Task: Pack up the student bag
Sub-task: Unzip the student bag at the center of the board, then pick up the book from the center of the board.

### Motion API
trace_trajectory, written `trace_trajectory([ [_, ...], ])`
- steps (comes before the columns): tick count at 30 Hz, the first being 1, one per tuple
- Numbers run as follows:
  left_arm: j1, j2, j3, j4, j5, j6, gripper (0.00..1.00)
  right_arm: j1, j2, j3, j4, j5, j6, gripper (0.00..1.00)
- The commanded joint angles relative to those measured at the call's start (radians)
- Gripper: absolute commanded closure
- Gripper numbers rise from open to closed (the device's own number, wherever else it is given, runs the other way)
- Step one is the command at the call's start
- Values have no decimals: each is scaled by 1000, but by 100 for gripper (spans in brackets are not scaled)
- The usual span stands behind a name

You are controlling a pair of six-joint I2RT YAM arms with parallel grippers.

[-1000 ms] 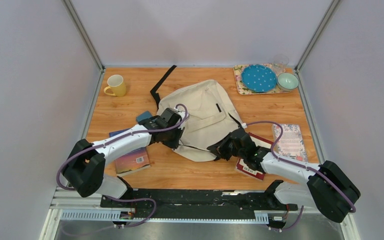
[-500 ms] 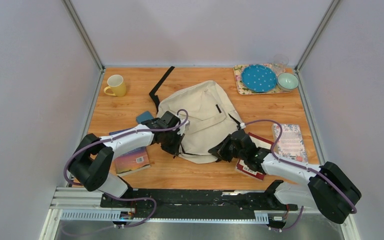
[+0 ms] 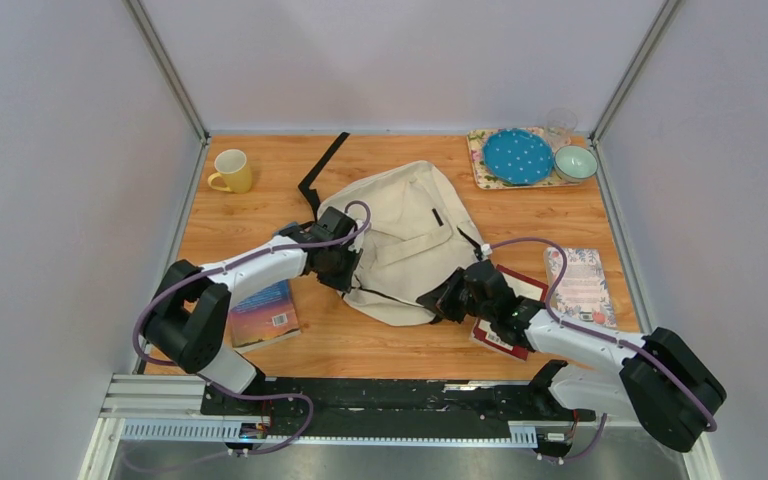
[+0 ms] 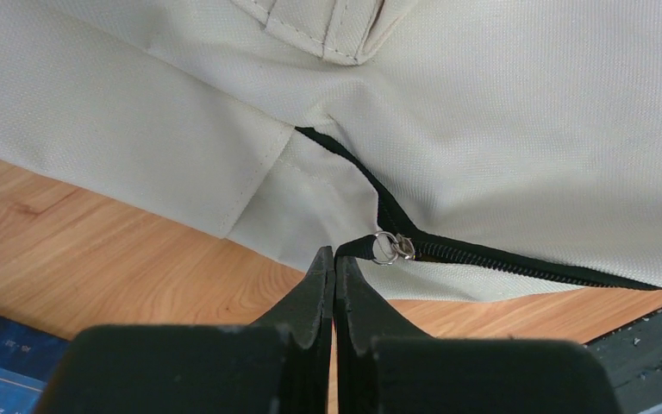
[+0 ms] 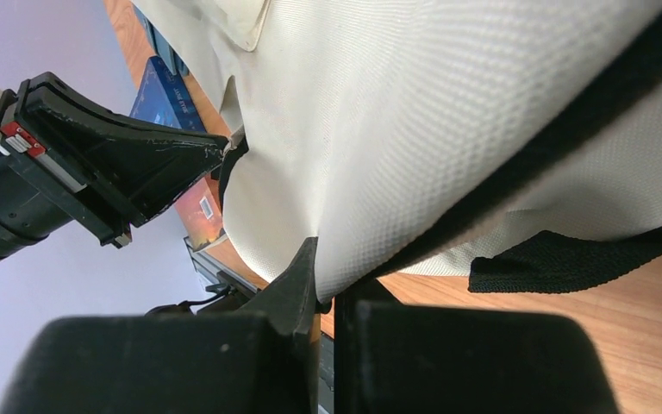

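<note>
The student bag (image 3: pixel 405 225) is a cream fabric backpack lying flat in the middle of the table, and it fills the top of the left wrist view (image 4: pixel 483 103). My left gripper (image 4: pixel 334 259) is shut on the black zipper pull (image 4: pixel 358 246) at the bag's near left edge (image 3: pixel 348 275). A small metal ring (image 4: pixel 382 247) joins the pull to the black zipper line (image 4: pixel 517 263). My right gripper (image 5: pixel 327 297) is shut on the bag's near fabric edge and holds it slightly off the wood (image 3: pixel 438 300). A black strap end (image 5: pixel 569 254) lies beside it.
A yellow mug (image 3: pixel 230 171) stands far left. A patterned tray (image 3: pixel 480 165) at the far right holds a blue plate (image 3: pixel 517 156), a bowl (image 3: pixel 575 162) and a glass (image 3: pixel 561 124). Books lie around: a sunset-cover one (image 3: pixel 263 313), a red one (image 3: pixel 500 338), a floral one (image 3: pixel 580 283).
My left gripper has shifted a little toward the far left along the bag's edge, still shut on the zipper pull, and its elbow has swung right. The right gripper has barely moved.
</note>
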Motion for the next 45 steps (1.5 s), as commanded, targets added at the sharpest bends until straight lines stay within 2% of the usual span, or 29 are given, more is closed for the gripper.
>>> trace_trajectory([
  [1, 59, 11, 17, -78, -217, 29, 100, -11, 11, -7, -28, 23, -63, 100],
  [3, 60, -17, 14, -60, -168, 18, 96, -11, 23, 4, -8, 2, -66, 100],
  [4, 60, -29, 10, -55, -156, 15, 89, -8, 31, 11, 6, -6, -68, 100],
  [6, 59, -71, 4, -51, -137, 7, 72, -7, 60, 36, 18, -29, -74, 100],
  [7, 60, -87, 1, -51, -136, 7, 57, -7, 72, 45, 26, -37, -85, 95],
  [8, 60, -104, -2, -54, -139, 4, 47, -2, 92, 54, 31, -50, -94, 91],
  [9, 62, -139, -5, -57, -143, 3, 40, 10, 102, 83, 31, -54, -103, 86],
  [10, 62, -156, -12, -60, -146, 0, 31, 16, 109, 94, 28, -58, -124, 71],
  [13, 68, -233, -32, -64, -160, -3, 19, 44, 115, 149, -3, -60, -186, 44],
  [17, 83, -340, -65, -64, -199, -16, 19, 87, 45, 226, -175, 63, -276, 26],
  [22, 116, -426, -117, -38, -193, -36, 18, 92, -116, 283, -421, 254, -359, 21],
  [25, 129, -459, -129, -37, -211, -46, 18, 92, -174, 318, -549, 440, -407, 18],
  [27, 155, -476, -143, -37, -216, -66, 18, 90, -222, 344, -586, 468, -446, 17],
  [29, 177, -505, -164, -25, -270, -107, 18, 90, -262, 353, -585, 448, -464, 16],
  [31, 221, -537, -245, 44, -304, -151, 17, 92, -279, 344, -483, 375, -502, 16],
  [33, 284, -569, -298, 72, -268, -216, 17, 90, -253, 337, -407, 234, -508, 16],
  [34, 353, -578, -307, 74, -222, -230, 17, 90, -230, 344, -355, 147, -507, 16],
  [40, 581, -594, -313, 28, -218, -238, 16, 133, 49, 467, -301, -58, -529, 16],
  [45, 764, -585, -287, -11, -222, -240, 16, 174, 223, 548, -243, -149, -546, 16],
])
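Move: The left hand still pinches the zipper pull's black tab, at its fingertips. From it the blue book's middle lies about 19 cm left, 3 cm back and 5 cm lower; the wallet some 12 cm left and 10 cm ahead. The right hand still grips the bag fabric and zipper edge. From it the pull lies about 15 cm left and 3 cm ahead, slightly lower; the red book about 19 cm right, 2 cm back and 6 cm down. Up and then out to the left, some 20 cm, the left hand opens off the zipper pull and swings over the blue book, turning about 50 degrees counter-clockwise. The right hand dips slightly, opens off the fabric, rises about 10 cm while veering right, then sweeps back left, sinking and turning counter-clockwise, to hang open over the bag's near part. ##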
